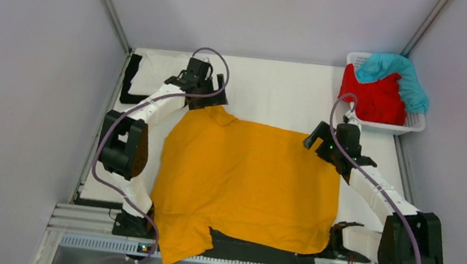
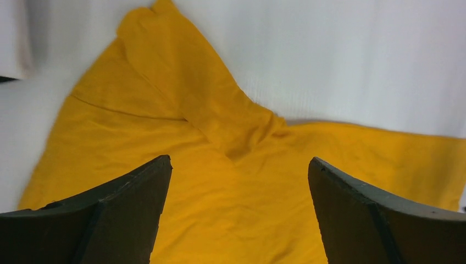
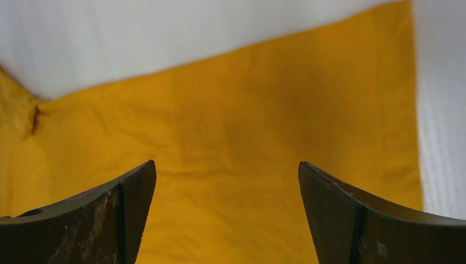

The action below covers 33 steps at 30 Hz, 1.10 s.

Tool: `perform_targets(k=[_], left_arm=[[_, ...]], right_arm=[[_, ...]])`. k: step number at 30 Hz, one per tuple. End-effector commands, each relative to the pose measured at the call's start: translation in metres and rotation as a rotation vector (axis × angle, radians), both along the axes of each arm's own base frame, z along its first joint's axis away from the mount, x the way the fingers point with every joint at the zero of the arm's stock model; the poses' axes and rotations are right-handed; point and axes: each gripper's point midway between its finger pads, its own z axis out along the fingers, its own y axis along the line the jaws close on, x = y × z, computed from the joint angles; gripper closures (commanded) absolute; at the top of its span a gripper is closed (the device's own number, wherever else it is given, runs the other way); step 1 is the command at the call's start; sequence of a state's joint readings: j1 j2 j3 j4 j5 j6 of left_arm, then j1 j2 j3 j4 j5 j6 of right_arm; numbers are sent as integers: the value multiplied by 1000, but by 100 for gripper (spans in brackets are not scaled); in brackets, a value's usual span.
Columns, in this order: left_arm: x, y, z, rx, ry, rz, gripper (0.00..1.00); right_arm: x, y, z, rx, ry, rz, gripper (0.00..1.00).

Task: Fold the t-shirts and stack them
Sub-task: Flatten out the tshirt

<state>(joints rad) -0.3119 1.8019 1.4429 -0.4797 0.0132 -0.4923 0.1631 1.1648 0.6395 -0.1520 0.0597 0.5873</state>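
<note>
A mustard-orange t-shirt (image 1: 248, 187) lies spread flat across the middle of the table, its near corner hanging over the front edge. My left gripper (image 1: 206, 100) hovers over its far left corner, jaws open, nothing between them (image 2: 239, 159); below it the shirt (image 2: 165, 126) shows a sleeve folded inward. My right gripper (image 1: 320, 139) is above the far right corner, also open and empty (image 3: 227, 163), with flat orange cloth (image 3: 247, 110) beneath. A red t-shirt (image 1: 374, 98) and a teal one (image 1: 397, 71) are heaped in the basket.
The white slotted basket (image 1: 417, 126) stands at the back right corner. A strip of black cloth (image 1: 129, 80) lies along the table's far left edge with white cloth beside it. Grey walls close in both sides and the back.
</note>
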Motion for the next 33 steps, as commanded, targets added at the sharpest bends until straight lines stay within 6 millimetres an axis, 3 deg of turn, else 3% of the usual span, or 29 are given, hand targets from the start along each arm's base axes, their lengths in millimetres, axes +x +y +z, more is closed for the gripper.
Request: perform_targets(k=[1, 5, 11, 19, 25, 33], left_arm=[[-11, -29, -20, -185, 40, -16, 1], [-9, -34, -42, -204, 79, -4, 1], [4, -46, -58, -246, 103, -14, 1], [17, -54, -75, -261, 128, -11, 1], [34, -65, -57, -317, 78, -21, 1], [83, -85, -22, -387, -30, -35, 1]], right_arm=[[-16, 53, -16, 135, -2, 213, 1], [-19, 62, -41, 128, 60, 240, 1], [-27, 52, -76, 87, 160, 201, 1], [-30, 46, -93, 49, 213, 183, 1], [-32, 42, -100, 27, 237, 177, 1], [-31, 38, -104, -1, 252, 170, 1]])
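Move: The shirt's ruffled fold at its far left edge lies about 3 cm ahead of the left hand, 4 cm to its right and 8 cm below; the folded stack is roughly 9 cm ahead and 24 cm left of that hand. From the right hand, the shirt's straight far edge is some 8 cm straight ahead and 6 cm below, its far right corner about 8 cm ahead and 10 cm right. The basket stands around 22 cm ahead and 23 cm right of the right hand. Down and inward come both open hands. The left sinks about 8 cm and drifts right, then slides forward and right past where it came down, rising slightly as its left side rolls down. The right drops some 6 cm while going left and back, turning a little counter-clockwise, then creeps forward with its fingertips on the cloth. ##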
